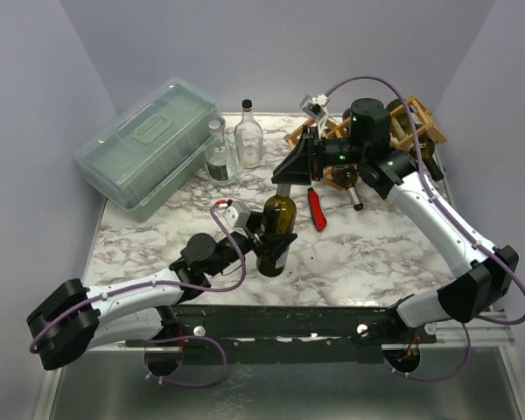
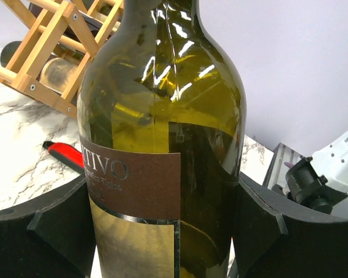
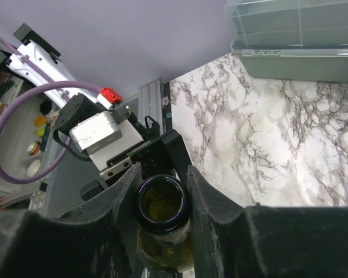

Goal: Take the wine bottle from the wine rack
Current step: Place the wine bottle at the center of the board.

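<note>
The wine bottle (image 1: 277,229), dark green glass with a brown and gold label, is held upright above the marble table in front of the wooden wine rack (image 1: 417,116). My left gripper (image 1: 274,251) holds its lower body, black fingers (image 2: 46,231) pressed on both sides of the wine bottle (image 2: 162,116). From the side, my right gripper (image 1: 285,184) is shut on the neck. In the right wrist view the open bottle mouth (image 3: 161,204) sits between the fingers (image 3: 204,194) of the right gripper (image 3: 161,197). The wine rack (image 2: 46,52) stands behind the bottle on the right.
A translucent green-grey lidded box (image 1: 149,144) stands at the back left, with two clear glass bottles (image 1: 248,136) beside it. A red-handled tool (image 1: 317,208) lies right of the wine bottle. Another dark bottle (image 1: 346,178) lies in the rack.
</note>
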You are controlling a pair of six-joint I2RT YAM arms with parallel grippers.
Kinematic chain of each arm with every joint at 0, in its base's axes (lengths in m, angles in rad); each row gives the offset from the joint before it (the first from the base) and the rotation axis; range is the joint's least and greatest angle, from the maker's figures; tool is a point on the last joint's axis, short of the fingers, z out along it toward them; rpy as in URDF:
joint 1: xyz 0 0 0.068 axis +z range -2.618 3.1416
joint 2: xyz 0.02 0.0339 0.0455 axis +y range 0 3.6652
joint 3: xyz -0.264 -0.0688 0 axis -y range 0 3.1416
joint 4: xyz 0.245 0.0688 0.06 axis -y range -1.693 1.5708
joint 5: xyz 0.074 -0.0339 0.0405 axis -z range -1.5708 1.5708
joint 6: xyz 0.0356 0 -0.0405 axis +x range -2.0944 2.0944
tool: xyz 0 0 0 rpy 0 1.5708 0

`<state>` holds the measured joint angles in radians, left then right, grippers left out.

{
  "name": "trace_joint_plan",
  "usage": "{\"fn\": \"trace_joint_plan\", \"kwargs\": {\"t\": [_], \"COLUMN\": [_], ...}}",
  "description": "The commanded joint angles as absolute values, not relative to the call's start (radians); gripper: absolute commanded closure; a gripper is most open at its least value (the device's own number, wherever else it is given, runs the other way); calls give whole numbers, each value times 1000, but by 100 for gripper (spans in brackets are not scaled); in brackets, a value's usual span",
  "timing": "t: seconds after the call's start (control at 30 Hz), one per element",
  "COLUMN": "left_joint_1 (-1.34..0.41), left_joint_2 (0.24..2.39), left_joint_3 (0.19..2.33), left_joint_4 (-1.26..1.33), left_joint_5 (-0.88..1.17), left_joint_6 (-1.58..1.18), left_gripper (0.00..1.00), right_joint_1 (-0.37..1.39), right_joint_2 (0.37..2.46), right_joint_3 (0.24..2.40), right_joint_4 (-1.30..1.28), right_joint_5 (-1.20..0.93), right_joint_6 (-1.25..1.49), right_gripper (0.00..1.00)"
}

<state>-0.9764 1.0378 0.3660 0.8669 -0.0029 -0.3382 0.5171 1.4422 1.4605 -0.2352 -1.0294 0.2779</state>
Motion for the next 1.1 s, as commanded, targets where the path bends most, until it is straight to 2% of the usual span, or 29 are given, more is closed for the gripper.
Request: {"fn": "trace_joint_plan", "kwargs": {"t": [0.0,0.1,0.2,0.57,0.8,1.07], "left_joint_1": [-908,-819,-763,-705,-688,-685], "left_joint_2": [962,891,799,595,521,485], "left_joint_3": [346,332,362,450,547,632], "left_joint_4": [959,870,655,210,-57,-239], "left_joint_5": [144,252,299,239,118,10], "left_joint_6": [-475,-576,-581,-359,-285,-269], "left_gripper": [21,7,1,1,1,1], "right_joint_1": [523,523,524,535,562,610], "right_joint_2": [1471,1492,1513,1551,1606,1694], "right_joint_3": [1528,1540,1551,1558,1615,1708], "right_joint_4": [-289,-304,-299,-165,-171,-211], "right_joint_5": [-977,-944,-935,-918,-805,-707], "right_joint_6": [162,96,70,119,17,-96], "right_gripper": [100,100,100,100,100,100]}}
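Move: The wine bottle leans between both hands, base tipped back towards the robot: its body is in the left fingers, its middle about 1 cm ahead of the left hand and 3 above, and its neck is in the right fingers. From the right hand, the board's centre lies some 13 cm ahead, 3 left and 33 below. The red knife is about 16 ahead, 10 right and equally low; the label-fronted glass bottle is roughly 27 ahead, 16 left. The wine bottle's body is let go by the left fingers, which open fully and draw off about 11 cm to the left, a little higher. The right fingers keep their pinch on its neck and take it some 8 cm forward, with about 4 cm each of down and left, towards the board's centre, the wrist tilting some 15 to 20 degrees so that the base swings forward. ##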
